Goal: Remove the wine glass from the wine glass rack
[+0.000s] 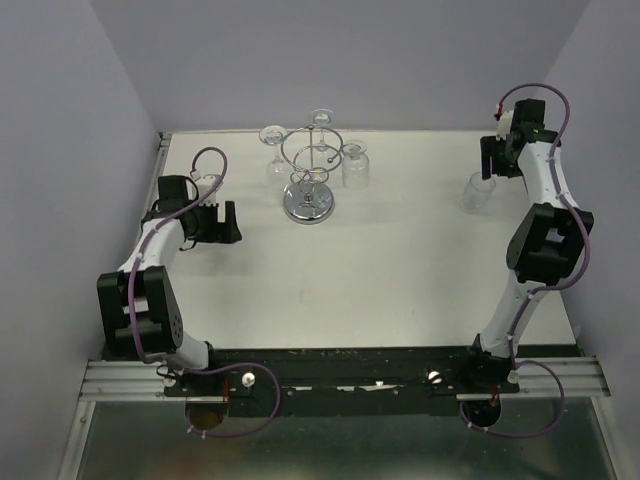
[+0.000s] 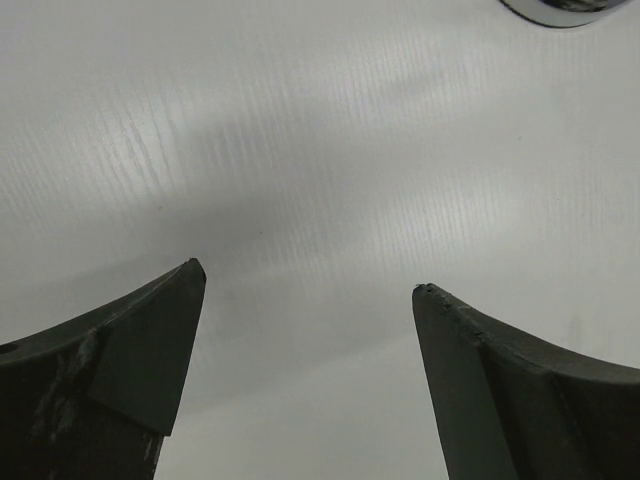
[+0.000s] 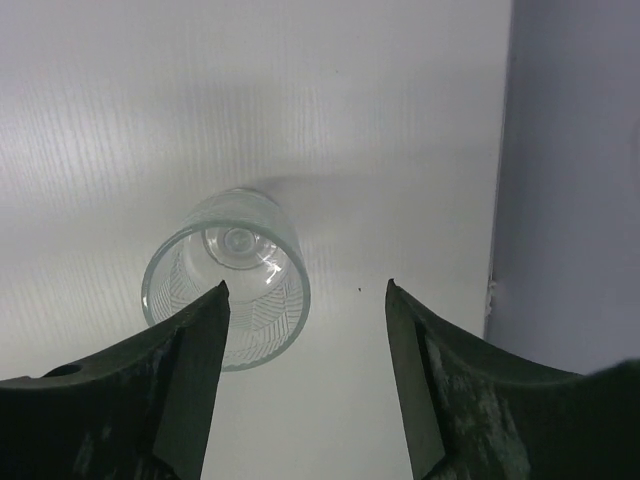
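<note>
The chrome wine glass rack (image 1: pixel 309 170) stands at the back centre on its round mirrored base (image 1: pixel 309 204); an edge of that base shows in the left wrist view (image 2: pixel 560 10). Clear wine glasses hang from its rings at the left (image 1: pixel 273 142), back (image 1: pixel 320 119) and right (image 1: pixel 355 165). A glass (image 1: pixel 477 192) tumbler stands upright on the table at the right. My right gripper (image 1: pixel 489 170) is open just above it; in the right wrist view the glass (image 3: pixel 240 265) sits under the left finger's tip, about half of it between the jaws (image 3: pixel 305 290). My left gripper (image 1: pixel 232 222) is open and empty (image 2: pixel 305 275), left of the rack.
The white table (image 1: pixel 380 280) is closed in by purple walls; the right wall (image 3: pixel 570 180) is close beside the right gripper. A metal rail (image 1: pixel 330 375) with both arm bases runs along the near edge.
</note>
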Action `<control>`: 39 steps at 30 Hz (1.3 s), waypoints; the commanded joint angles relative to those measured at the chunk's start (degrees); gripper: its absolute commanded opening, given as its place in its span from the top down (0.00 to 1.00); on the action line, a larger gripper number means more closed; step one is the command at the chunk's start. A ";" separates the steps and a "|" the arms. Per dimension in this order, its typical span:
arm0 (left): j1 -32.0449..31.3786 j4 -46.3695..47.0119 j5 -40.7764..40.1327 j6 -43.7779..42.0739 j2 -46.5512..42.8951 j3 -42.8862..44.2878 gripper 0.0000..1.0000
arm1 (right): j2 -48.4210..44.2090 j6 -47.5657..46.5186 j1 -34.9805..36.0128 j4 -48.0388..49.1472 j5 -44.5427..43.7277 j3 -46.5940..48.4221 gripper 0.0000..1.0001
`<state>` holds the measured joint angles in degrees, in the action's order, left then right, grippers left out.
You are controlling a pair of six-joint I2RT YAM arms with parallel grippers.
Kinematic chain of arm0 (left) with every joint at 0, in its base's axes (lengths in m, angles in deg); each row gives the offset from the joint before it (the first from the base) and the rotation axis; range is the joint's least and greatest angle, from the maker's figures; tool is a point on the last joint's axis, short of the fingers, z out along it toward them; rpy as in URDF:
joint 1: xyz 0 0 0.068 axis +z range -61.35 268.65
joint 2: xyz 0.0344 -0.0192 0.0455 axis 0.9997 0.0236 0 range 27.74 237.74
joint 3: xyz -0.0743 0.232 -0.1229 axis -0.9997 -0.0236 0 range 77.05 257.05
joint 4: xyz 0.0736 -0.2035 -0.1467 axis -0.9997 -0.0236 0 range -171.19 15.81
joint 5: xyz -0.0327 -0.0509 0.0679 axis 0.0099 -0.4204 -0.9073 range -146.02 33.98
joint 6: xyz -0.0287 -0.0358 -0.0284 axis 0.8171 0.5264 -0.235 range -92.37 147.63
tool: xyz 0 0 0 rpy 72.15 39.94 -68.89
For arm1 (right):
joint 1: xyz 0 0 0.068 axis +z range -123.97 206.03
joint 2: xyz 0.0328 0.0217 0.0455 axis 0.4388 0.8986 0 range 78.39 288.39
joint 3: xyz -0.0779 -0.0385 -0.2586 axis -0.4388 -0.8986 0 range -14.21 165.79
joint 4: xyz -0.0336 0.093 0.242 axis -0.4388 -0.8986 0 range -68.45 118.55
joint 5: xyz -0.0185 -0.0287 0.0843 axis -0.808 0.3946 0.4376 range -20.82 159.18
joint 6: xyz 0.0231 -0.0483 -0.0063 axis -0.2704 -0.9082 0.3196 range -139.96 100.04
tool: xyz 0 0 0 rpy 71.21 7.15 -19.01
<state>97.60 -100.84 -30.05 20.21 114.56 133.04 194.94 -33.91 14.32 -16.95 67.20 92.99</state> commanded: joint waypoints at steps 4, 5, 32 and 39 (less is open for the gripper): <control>-0.34 6.52 1.63 6.44 -8.59 -2.37 0.01 | -8.87 -1.42 -0.34 -0.03 9.32 3.37 0.22; -0.42 7.22 0.14 7.15 -9.21 -2.37 0.01 | -10.63 -1.95 -0.34 0.05 13.71 2.85 0.21; -4.91 10.58 -6.90 -11.91 -11.42 1.67 0.01 | -28.94 -16.63 17.41 37.83 57.95 -35.03 0.07; -4.91 5.12 -4.53 -13.06 -10.97 1.32 0.04 | -24.27 -10.40 21.63 52.69 55.86 -36.54 0.00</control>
<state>92.66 -90.26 -37.39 9.37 103.74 133.74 168.82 -47.73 33.89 22.51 122.59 57.19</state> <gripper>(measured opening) 0.963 0.994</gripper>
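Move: Some 38 cm to the right hand's left and about 3 cm farther out, at nearly its own height, hangs the rack's right-hand wine glass. The rack's pole stands another 12 cm left of that glass, the rear glass about 10 cm left of it and 8 cm farther out. The freed glass stands about 4 cm left of the right hand, 7 cm below. From the left hand the right-hand glass lies about 31 cm right, 15 cm ahead and 5 cm above. Leaving the freed glass, the right hand sweeps about 30 cm left towards the rack's right-hand glass, first climbing some 20 cm and drawing back, then sinking roughly half of that. It swings counter-clockwise by around 70 degrees while its part-open fingers spread wide. The empty left hand rises about 11 cm, eases slightly forward, tips its fingers up and dips a little at the end, still open. ##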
